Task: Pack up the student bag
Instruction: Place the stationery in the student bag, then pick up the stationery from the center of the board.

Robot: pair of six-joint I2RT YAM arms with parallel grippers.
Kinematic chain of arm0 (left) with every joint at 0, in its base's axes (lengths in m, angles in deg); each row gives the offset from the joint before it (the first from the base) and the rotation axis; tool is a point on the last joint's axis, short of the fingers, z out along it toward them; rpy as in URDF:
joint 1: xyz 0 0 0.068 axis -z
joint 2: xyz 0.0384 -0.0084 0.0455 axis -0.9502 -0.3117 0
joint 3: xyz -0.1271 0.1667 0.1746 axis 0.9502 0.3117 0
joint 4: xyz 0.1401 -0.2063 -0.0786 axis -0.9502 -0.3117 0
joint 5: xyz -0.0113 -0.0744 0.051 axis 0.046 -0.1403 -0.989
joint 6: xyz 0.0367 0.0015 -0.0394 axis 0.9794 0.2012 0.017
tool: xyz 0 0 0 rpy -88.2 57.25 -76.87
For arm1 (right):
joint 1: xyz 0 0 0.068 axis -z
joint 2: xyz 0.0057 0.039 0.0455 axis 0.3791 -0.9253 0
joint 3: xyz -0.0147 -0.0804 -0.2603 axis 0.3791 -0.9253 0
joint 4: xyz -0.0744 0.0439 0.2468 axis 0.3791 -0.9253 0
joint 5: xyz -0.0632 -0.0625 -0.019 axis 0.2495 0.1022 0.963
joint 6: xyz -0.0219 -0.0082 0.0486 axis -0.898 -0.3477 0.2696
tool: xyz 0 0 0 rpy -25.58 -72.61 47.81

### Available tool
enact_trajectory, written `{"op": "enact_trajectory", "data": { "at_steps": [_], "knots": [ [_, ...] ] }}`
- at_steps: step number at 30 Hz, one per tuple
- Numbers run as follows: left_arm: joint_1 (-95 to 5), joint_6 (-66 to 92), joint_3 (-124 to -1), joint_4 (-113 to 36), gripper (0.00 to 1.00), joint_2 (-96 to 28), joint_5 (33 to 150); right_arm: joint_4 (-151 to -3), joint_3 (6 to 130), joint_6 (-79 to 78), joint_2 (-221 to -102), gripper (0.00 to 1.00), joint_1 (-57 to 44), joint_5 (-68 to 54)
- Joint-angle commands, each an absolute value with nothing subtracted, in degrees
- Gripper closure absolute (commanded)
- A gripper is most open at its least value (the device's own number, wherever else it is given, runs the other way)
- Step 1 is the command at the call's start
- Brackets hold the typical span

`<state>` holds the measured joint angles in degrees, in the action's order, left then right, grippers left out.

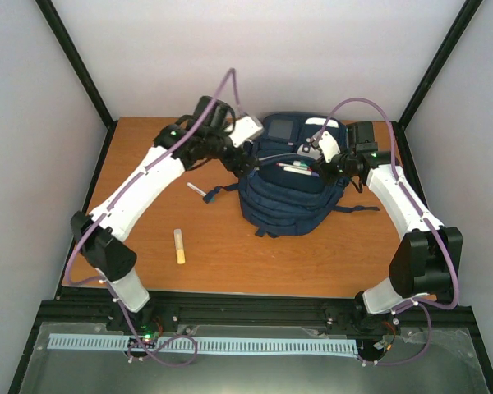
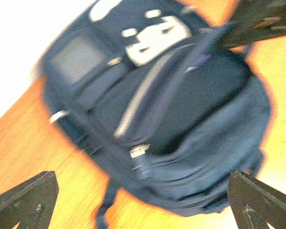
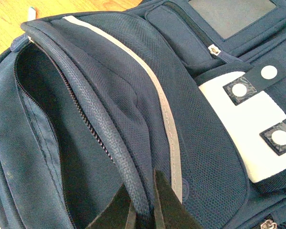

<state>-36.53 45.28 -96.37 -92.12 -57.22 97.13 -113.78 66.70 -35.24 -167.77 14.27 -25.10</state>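
The student bag (image 1: 292, 193) is a navy backpack lying on the wooden table (image 1: 230, 254), with its white front patch (image 3: 248, 129) towards the back. Its pocket gapes open and a couple of pens (image 1: 297, 168) lie in the mouth. My right gripper (image 3: 144, 210) is shut on the zip edge of the bag's flap (image 3: 109, 138) and holds it up; from above, the right gripper (image 1: 322, 164) is at the bag's right side. My left gripper (image 2: 143, 205) hovers over the bag's left side with its fingers (image 2: 26, 200) spread wide and nothing between them. The left wrist view is blurred.
A cream-and-yellow stick (image 1: 179, 246) lies on the table left of centre. A small pen (image 1: 195, 188) rests nearer the bag's left strap (image 1: 218, 191). White walls with black frame posts close in the table on three sides.
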Motion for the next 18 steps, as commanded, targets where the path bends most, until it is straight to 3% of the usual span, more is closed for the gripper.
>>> {"op": "enact_trajectory", "data": {
  "at_steps": [1, 4, 8, 18],
  "knots": [
    [-40.1, 27.8, -91.5, -86.5, 0.0, -54.1, 72.3, -112.3, 66.6, -35.3, -165.4, 0.97, 15.0, -26.4],
    [-41.5, 21.2, -87.7, -86.3, 0.0, -55.6, 49.4, -112.3, 66.4, -35.6, -165.2, 0.97, 15.0, -26.2],
    [-47.0, 19.2, -92.3, -97.5, 0.0, -61.0, 63.5, -112.2, 65.5, -35.7, -164.8, 0.97, 15.0, -25.9],
    [-52.1, 1.0, -88.4, -97.7, 0.0, -63.7, 68.2, -116.3, 64.7, -37.5, -164.2, 0.97, 15.0, -28.5]
  ]
}}
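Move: Out to the left hand's left, about 15 cm off and 7 ahead, the teal-capped marker lies on the table some 28 cm below it, one end under the bag's strap; the strap tip is about 11 cm left and 6 ahead. The student bag's middle is roughly 14 cm right and 8 ahead, the glue stick 20 left and 13 back. From the right hand, the marker is some 43 cm left and 3 ahead. Swinging away from the bag, the empty, wide-open left hand travels about 19 cm left and 8 forward, level at first, then sinks some 10 cm towards the teal-capped marker while turning about 60 degrees counter-clockwise, fingers ending pointed forward and steeply down. The right hand keeps its pinch on the bag opening's edge, easing about a centimetre back and down. ##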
